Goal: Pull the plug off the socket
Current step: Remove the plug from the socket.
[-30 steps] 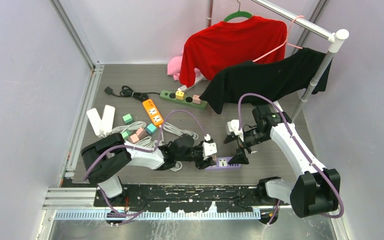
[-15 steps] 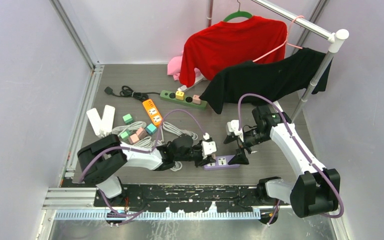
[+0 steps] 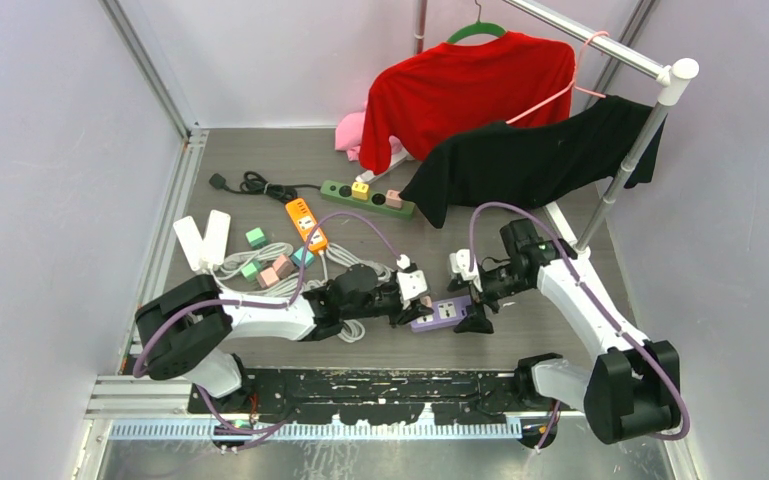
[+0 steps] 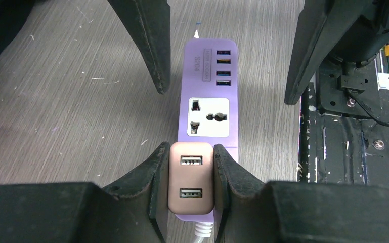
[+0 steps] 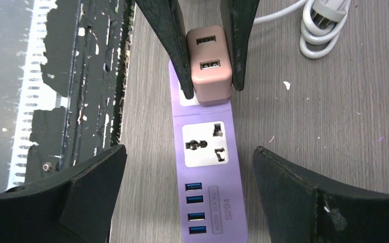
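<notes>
A purple socket strip (image 3: 446,312) (image 4: 210,91) (image 5: 207,167) is held up off the wood-grain table near the front. A pinkish-brown two-port USB plug (image 4: 190,177) (image 5: 210,63) sits in its cable-end outlet. My left gripper (image 4: 190,152) (image 3: 418,303) is shut on the plug, one finger pressed against each side. My right gripper (image 5: 188,151) (image 3: 468,298) hangs wide open over the strip's other end, its fingers (image 4: 152,45) straddling the blue USB ports without touching the strip. The second outlet (image 5: 205,143) is vacant.
White coiled cables (image 3: 360,265) lie behind my left arm. Further back are an orange strip (image 3: 305,222), a green strip (image 3: 367,197), two white strips (image 3: 202,240) and small coloured plugs. A rack (image 3: 620,170) holds red (image 3: 465,90) and black (image 3: 535,160) shirts. The black base rail (image 4: 354,152) borders the strip.
My left gripper has closed onto the plug. The right gripper has come down slightly over the strip's USB end. The strip has been lifted slightly.
</notes>
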`<act>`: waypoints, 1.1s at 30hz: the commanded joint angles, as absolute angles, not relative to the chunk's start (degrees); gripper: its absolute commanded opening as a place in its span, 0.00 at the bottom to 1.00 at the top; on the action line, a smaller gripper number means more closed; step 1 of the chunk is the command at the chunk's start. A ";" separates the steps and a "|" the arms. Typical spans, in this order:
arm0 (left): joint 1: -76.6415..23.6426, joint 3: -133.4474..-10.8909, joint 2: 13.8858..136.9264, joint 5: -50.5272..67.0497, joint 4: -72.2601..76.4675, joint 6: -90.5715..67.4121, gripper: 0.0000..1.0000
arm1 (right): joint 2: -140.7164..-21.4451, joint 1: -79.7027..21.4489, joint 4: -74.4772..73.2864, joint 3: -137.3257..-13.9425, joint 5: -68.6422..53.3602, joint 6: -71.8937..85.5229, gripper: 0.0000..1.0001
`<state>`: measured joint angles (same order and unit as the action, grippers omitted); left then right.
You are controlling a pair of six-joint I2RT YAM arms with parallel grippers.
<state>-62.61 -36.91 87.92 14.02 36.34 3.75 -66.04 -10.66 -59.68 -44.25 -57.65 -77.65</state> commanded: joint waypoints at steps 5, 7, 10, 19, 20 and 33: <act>-62.70 -39.54 85.90 13.31 42.32 2.62 0.00 | -65.04 -15.35 -49.16 -41.66 -51.16 -72.10 0.99; -62.72 -39.64 85.64 13.42 42.45 2.34 0.00 | -65.07 -16.45 -47.49 -40.93 -49.52 -71.77 0.99; -62.67 -39.66 85.20 13.62 42.98 2.05 0.00 | -65.51 -17.83 -45.94 -40.22 -47.65 -71.79 1.00; -62.71 -39.23 83.72 14.23 44.82 1.43 0.00 | -66.91 -20.66 -43.99 -39.72 -45.92 -73.41 0.78; -62.67 -39.06 83.55 14.24 45.20 1.34 0.00 | -66.89 -20.90 -43.96 -39.77 -45.92 -73.70 0.76; -62.54 -37.29 81.29 13.98 45.81 1.66 0.00 | -66.59 -21.38 -46.60 -41.83 -47.05 -75.33 0.13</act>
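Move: Your left gripper already grips the pink plug with the purple socket hanging from it in the air; that socket's middle lies about 5 cm to the left hand's right, 1 cm ahead and 4 cm below. From the open right gripper the purple socket's middle is about 4 cm left, 1 cm ahead and 6 cm below, the plug some 9 cm left, level fore and aft and 2 cm below. A cable coil lies 12 cm left of the left hand, 8 cm farther out, 10 cm below. Lower the wide-open right gripper about 4 cm onto the purple socket, easing slightly forward and left and tipping its fingers some 10 degrees further down, then close it until the fingers pinch both long sides at the free outlet. Keep the left grip on the plug still at first; as the right fingers close, raise it about 2.5 cm. ##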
